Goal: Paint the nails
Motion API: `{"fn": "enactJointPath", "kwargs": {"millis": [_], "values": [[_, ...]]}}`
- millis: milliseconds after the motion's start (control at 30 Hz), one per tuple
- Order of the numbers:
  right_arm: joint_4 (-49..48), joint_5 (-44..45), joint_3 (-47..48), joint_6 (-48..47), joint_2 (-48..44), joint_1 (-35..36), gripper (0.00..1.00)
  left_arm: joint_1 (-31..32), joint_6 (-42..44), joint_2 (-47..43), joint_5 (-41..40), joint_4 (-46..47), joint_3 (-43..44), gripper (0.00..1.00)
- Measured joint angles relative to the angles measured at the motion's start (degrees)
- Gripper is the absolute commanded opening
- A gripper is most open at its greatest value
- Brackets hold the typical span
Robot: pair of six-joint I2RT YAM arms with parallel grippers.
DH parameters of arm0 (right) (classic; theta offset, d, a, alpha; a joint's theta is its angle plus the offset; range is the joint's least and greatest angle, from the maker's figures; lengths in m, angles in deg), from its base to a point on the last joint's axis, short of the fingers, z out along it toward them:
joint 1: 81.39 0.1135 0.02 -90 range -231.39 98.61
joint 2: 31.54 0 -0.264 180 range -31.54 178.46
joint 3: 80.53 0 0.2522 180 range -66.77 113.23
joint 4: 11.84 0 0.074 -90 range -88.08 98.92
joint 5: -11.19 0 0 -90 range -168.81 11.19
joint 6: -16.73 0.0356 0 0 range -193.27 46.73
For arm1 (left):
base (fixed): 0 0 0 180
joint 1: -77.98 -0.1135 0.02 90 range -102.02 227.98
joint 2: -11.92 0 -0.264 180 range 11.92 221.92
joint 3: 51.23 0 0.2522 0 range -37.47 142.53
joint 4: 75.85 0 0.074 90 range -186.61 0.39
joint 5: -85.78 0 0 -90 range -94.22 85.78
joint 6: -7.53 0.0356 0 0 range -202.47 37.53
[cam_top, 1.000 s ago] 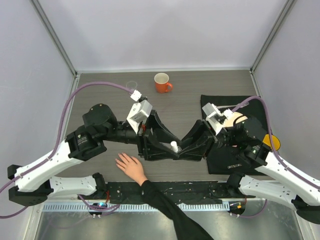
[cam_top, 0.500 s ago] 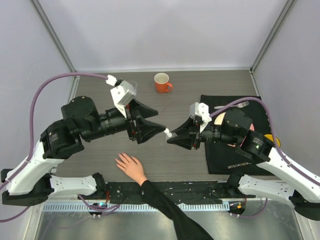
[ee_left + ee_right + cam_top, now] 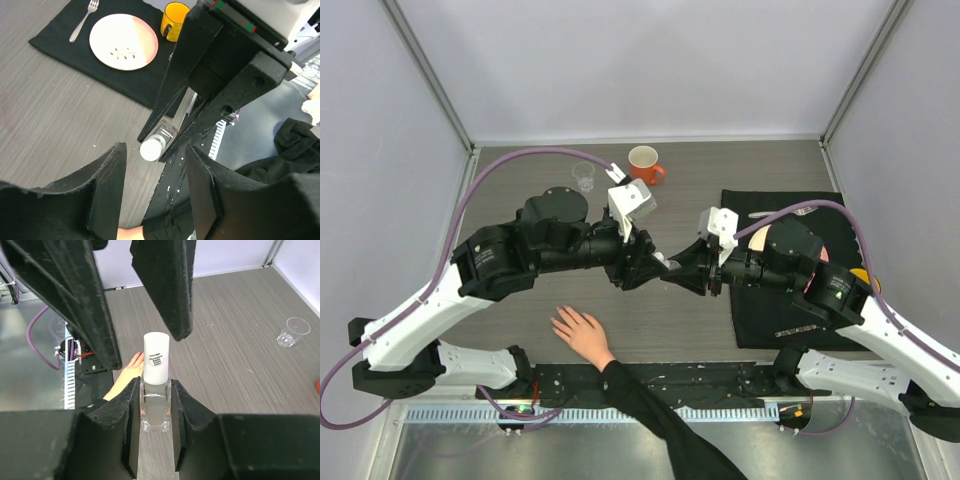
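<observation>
A bare hand (image 3: 582,333) with a black sleeve lies flat at the near table edge; its nails are too small to make out. It also shows in the right wrist view (image 3: 127,374). My right gripper (image 3: 680,272) (image 3: 155,386) is shut on a small clear bottle (image 3: 155,400) with a white cap (image 3: 156,356), held above the table. My left gripper (image 3: 648,264) (image 3: 156,156) is open and faces it. Its fingers (image 3: 167,285) stand on either side of the cap (image 3: 152,149) without touching it.
An orange mug (image 3: 643,165) and a small clear cup (image 3: 583,175) stand at the back. A black placemat (image 3: 775,320) on the right carries a plate (image 3: 123,41), a fork (image 3: 86,20) and a yellow mug (image 3: 175,21).
The right gripper lowered the bottle. The left gripper drew back, then moved in again so its open fingers flank the cap.
</observation>
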Motion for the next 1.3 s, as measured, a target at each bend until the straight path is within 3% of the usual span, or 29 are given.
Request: {"fn": "enactJointPath", "kwargs": {"millis": [300,767,833,900,933,1033,1067,1167,1300], "values": [[0.1,0.0,0.0,-0.2,-1.2,0.0,0.01,0.0,-0.3,0.7,0.5,-0.3,0.0,0.47],[0.2,-0.5,0.0,-0.3,-1.2,0.0,0.01,0.0,-1.6,1.9,1.2,-0.1,0.1,0.19],[0.0,-0.5,0.0,-0.3,-1.2,0.0,0.01,0.0,-1.9,1.9,1.5,-0.1,0.2,0.04],[0.1,-0.5,0.0,-0.3,-1.2,0.0,0.01,0.0,-2.0,1.9,1.5,0.0,0.2,0.00],[0.1,-0.5,0.0,-0.3,-1.2,0.0,0.04,0.0,-2.0,1.9,1.5,0.0,0.2,0.00],[0.1,-0.1,0.0,-0.3,-1.4,0.0,0.30,0.0,-2.0,1.9,1.3,0.3,0.2,0.00],[0.1,0.2,0.0,-0.2,-1.5,0.0,0.45,0.0,-2.0,1.9,1.0,0.4,0.2,0.00],[0.2,3.3,0.0,0.1,-1.6,0.1,0.66,0.0,-1.9,1.9,-1.5,0.7,0.1,0.00],[0.2,13.9,-2.0,2.3,-3.0,0.1,0.76,0.0,-1.7,1.9,-7.5,0.7,-0.5,0.00]]}}
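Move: My right hand already holds the nail polish bottle by its glass, the bottle's middle about 2 cm to the left of the pads and its white cap towards my left hand. From my left hand, whose open tips stand around the cap, that middle is some 4 cm right, 1 cm ahead and 1 cm lower. About 38 cm below the left hand, the model hand lies some 14 cm left and roughly level fore and aft; the orange mug stands about 38 cm ahead. I ease my left hand about 1 cm right and down over the cap and pinch it between my fingers while my right hand holds the bottle nearly still. Once the grip is made, my right fingers open and let go of the glass, and that hand slips off forward and right by about 4 cm, turning some 15 degrees clockwise; my left swings the bottle about 2.5 cm forward, turning slightly counter-clockwise. ##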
